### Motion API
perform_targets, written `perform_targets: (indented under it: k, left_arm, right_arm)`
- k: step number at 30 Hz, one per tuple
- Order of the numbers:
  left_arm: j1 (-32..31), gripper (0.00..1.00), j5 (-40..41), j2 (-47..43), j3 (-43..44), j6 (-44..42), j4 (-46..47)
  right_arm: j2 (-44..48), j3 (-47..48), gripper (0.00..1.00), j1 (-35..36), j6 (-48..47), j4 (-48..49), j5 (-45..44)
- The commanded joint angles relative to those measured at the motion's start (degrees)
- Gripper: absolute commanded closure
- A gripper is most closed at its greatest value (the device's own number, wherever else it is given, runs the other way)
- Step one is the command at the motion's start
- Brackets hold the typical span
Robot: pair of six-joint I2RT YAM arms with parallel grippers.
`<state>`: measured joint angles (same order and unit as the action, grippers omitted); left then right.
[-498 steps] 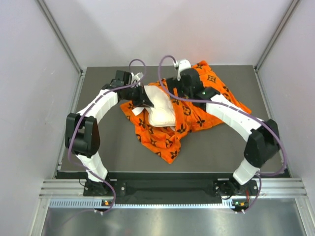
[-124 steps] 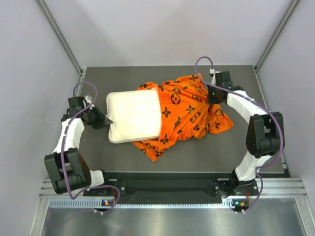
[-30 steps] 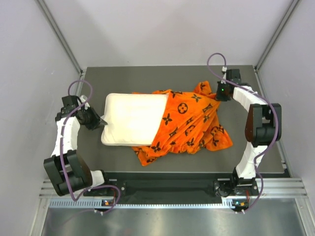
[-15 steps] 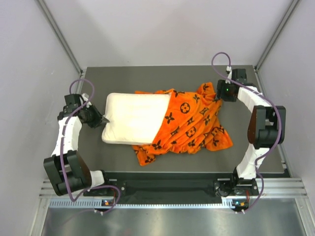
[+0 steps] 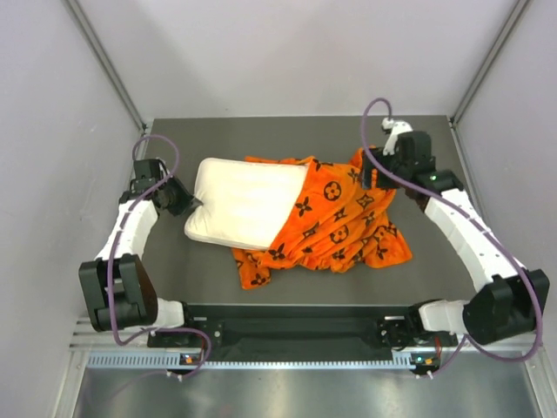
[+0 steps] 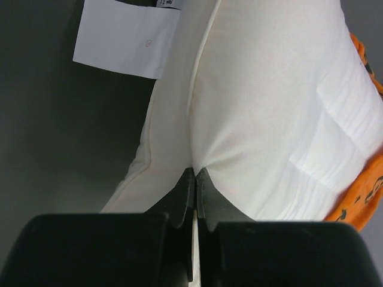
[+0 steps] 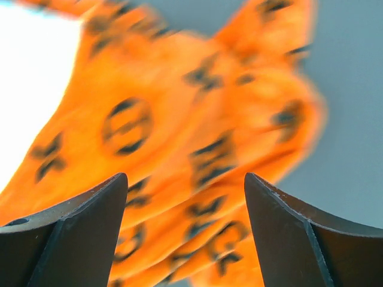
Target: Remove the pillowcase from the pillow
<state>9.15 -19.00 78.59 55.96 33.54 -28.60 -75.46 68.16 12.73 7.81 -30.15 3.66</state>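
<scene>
The cream pillow [image 5: 244,203] lies left of centre, its right end covered by the orange monogram pillowcase [image 5: 341,219], which is bunched out to the right. My left gripper [image 5: 192,207] is shut on the pillow's left edge. In the left wrist view the fingertips [image 6: 195,174] pinch the pillow's [image 6: 269,107] seam, and a strip of pillowcase [image 6: 368,191] shows at the right. My right gripper [image 5: 377,174] is open and empty, hovering over the pillowcase's far right corner. The blurred right wrist view shows the pillowcase [image 7: 197,131] between its spread fingers [image 7: 84,233], with the pillow [image 7: 30,78] at the left.
A white label [image 6: 125,36] hangs off the pillow's far corner. The dark table [image 5: 183,270] is walled in by pale panels left, right and behind. The arm bases and a metal rail [image 5: 296,335] run along the near edge.
The left gripper has pulled the pillow a little to the right and farther away. The right arm has swung its elbow out to the near right, and its gripper now hangs open over the pillowcase.
</scene>
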Motion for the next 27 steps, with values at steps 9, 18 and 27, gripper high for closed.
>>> perform_targets:
  k: [9, 18, 27]
  left_arm:
    - [-2.29, 1.0, -2.27, 3.41, 5.03, 4.87, 8.3]
    - [-2.47, 1.0, -3.23, 3.24, 4.07, 4.69, 8.38]
    - [-3.78, 1.0, -4.11, 4.47, 2.83, 6.01, 11.37]
  right_arm:
    - [7.52, -9.8, 0.21, 19.08, 11.17, -15.28, 1.34]
    - [2.87, -15.69, 0.21, 22.24, 13.45, -10.47, 6.44]
    - [-11.01, -10.26, 0.23, 23.39, 11.17, -0.44, 3.55]
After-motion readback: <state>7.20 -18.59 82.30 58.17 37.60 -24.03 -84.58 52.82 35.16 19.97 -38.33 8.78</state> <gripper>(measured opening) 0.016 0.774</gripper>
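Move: The right hand hangs empty and open over the pillowcase. The near-side folds it goes for lie some 17 cm back, 9 cm left and 18 cm below. The case's mouth, where the pillow comes out, is about 19 cm left and 2 cm back of the hand. The case's far right corner is 15 cm ahead and 2 cm right. From the left hand, which pinches the pillow's left edge, those near folds lie about 39 cm right, 16 cm back and lower. Swing the open right gripper back about 16 cm and 10 cm left, sinking as it goes, then drop it steeply onto the near folds of the pillowcase, some 16 cm lower in all. Tip its fingers down about 35 degrees until they point nearly straight down, and keep them wide open. Keep the left gripper's pinch on the pillow's left edge while easing it forward a couple of centimetres. ##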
